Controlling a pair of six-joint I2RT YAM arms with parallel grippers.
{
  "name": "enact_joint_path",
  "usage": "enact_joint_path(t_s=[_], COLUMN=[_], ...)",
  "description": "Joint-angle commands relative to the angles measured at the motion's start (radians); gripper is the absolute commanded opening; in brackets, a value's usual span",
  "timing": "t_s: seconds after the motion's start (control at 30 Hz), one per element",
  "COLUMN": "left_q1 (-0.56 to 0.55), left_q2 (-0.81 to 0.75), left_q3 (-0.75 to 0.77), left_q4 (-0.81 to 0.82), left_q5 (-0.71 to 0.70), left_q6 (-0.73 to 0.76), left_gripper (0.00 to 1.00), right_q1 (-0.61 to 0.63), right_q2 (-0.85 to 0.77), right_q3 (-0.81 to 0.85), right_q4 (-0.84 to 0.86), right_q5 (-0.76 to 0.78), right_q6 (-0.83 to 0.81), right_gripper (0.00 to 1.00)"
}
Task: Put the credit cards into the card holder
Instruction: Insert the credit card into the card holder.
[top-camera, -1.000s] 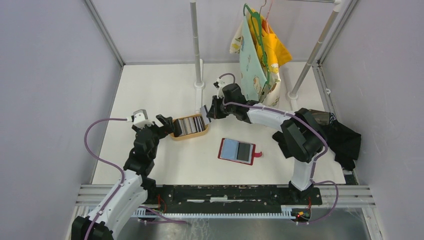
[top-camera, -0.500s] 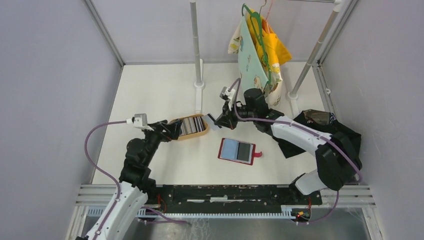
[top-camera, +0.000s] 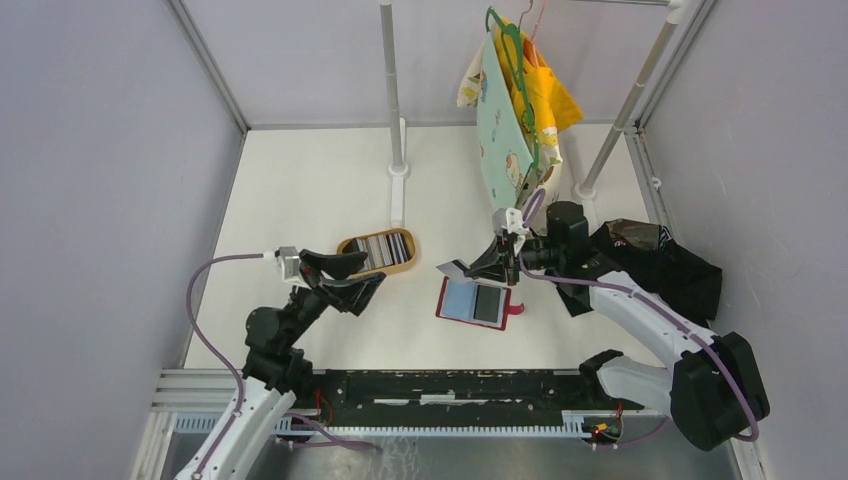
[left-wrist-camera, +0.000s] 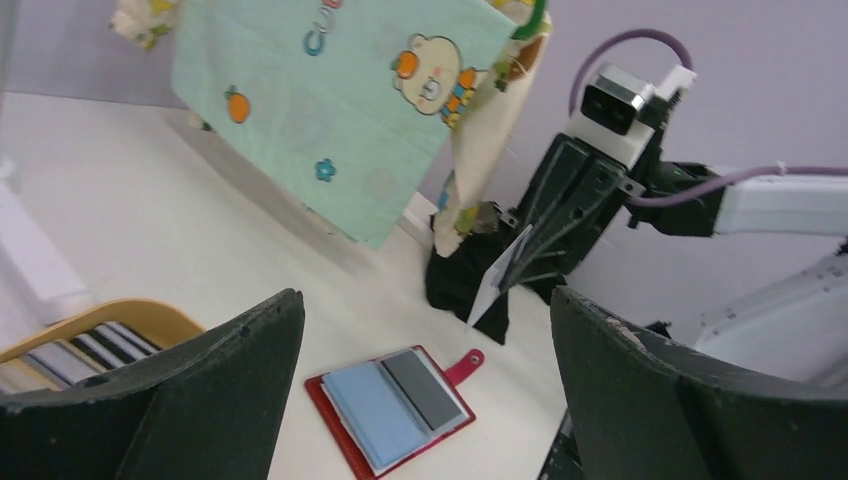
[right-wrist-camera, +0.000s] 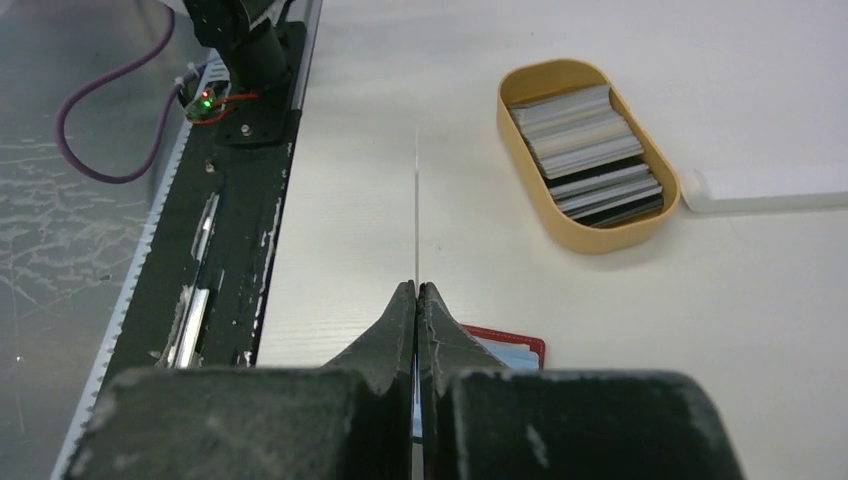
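The red card holder (top-camera: 474, 302) lies open on the white table, its grey-blue lining up and a dark card in its right pocket. My right gripper (top-camera: 472, 270) hovers high above the holder's far left corner, shut on a pale credit card (top-camera: 452, 268). That card shows edge-on (right-wrist-camera: 416, 200) past the fingertips in the right wrist view. More credit cards (top-camera: 380, 248) stand stacked in the tan oval tray (top-camera: 411, 262). Near the tray's front left, my left gripper (top-camera: 368, 272) hangs open and empty. Its view looks across the card holder (left-wrist-camera: 390, 405) at the right gripper (left-wrist-camera: 530, 262).
A green printed cloth (top-camera: 505, 120) and yellow fabric hang from a hanger at the back right. Black cloth (top-camera: 685, 275) is bunched at the right edge. A pole (top-camera: 392, 90) with a white base (top-camera: 398, 195) stands behind the tray. A black rail (top-camera: 450, 385) lines the near edge.
My right gripper has carried the card from the tray's right end to high over the card holder. My left gripper has drawn back from the tray toward the near side, still open.
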Motion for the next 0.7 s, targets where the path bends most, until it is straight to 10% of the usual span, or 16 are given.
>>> enact_joint_path(t_s=[0.0, 0.67], left_q1=[-0.096, -0.648], left_q2=[-0.029, 0.564], left_q3=[-0.050, -0.036], left_q4=[0.214, 0.622], left_q5=[0.022, -0.350], left_q6=[-0.012, 0.471], left_gripper=[0.97, 0.92], right_q1=[-0.019, -0.028], right_q2=[-0.048, -0.047], right_q3=[-0.032, -0.055], right_q4=[0.204, 0.256], right_q5=[-0.154, -0.240], right_q6=[0.087, 0.107], right_gripper=[0.00, 0.00])
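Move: The open card holder lies roughly 20 cm to the left gripper's right, 4 cm ahead and some 23 cm below it. The card already pinched in the right gripper is about 13 cm to the left gripper's right, level with it ahead, 5 cm lower; the card tray stands about 16 cm ahead, 3 cm left and 22 cm below. From the right gripper the card holder lies about 4 cm ahead, 3 cm right and 18 cm below. Bring the left gripper, empty and still wide open, about 9 cm to the right and 5 cm back towards the card and the card holder, level at first and then sinking some 4 cm, turning its fingers about 15 degrees clockwise. Keep the card pinched in the shut right gripper while easing it a couple of centimetres up and back. ##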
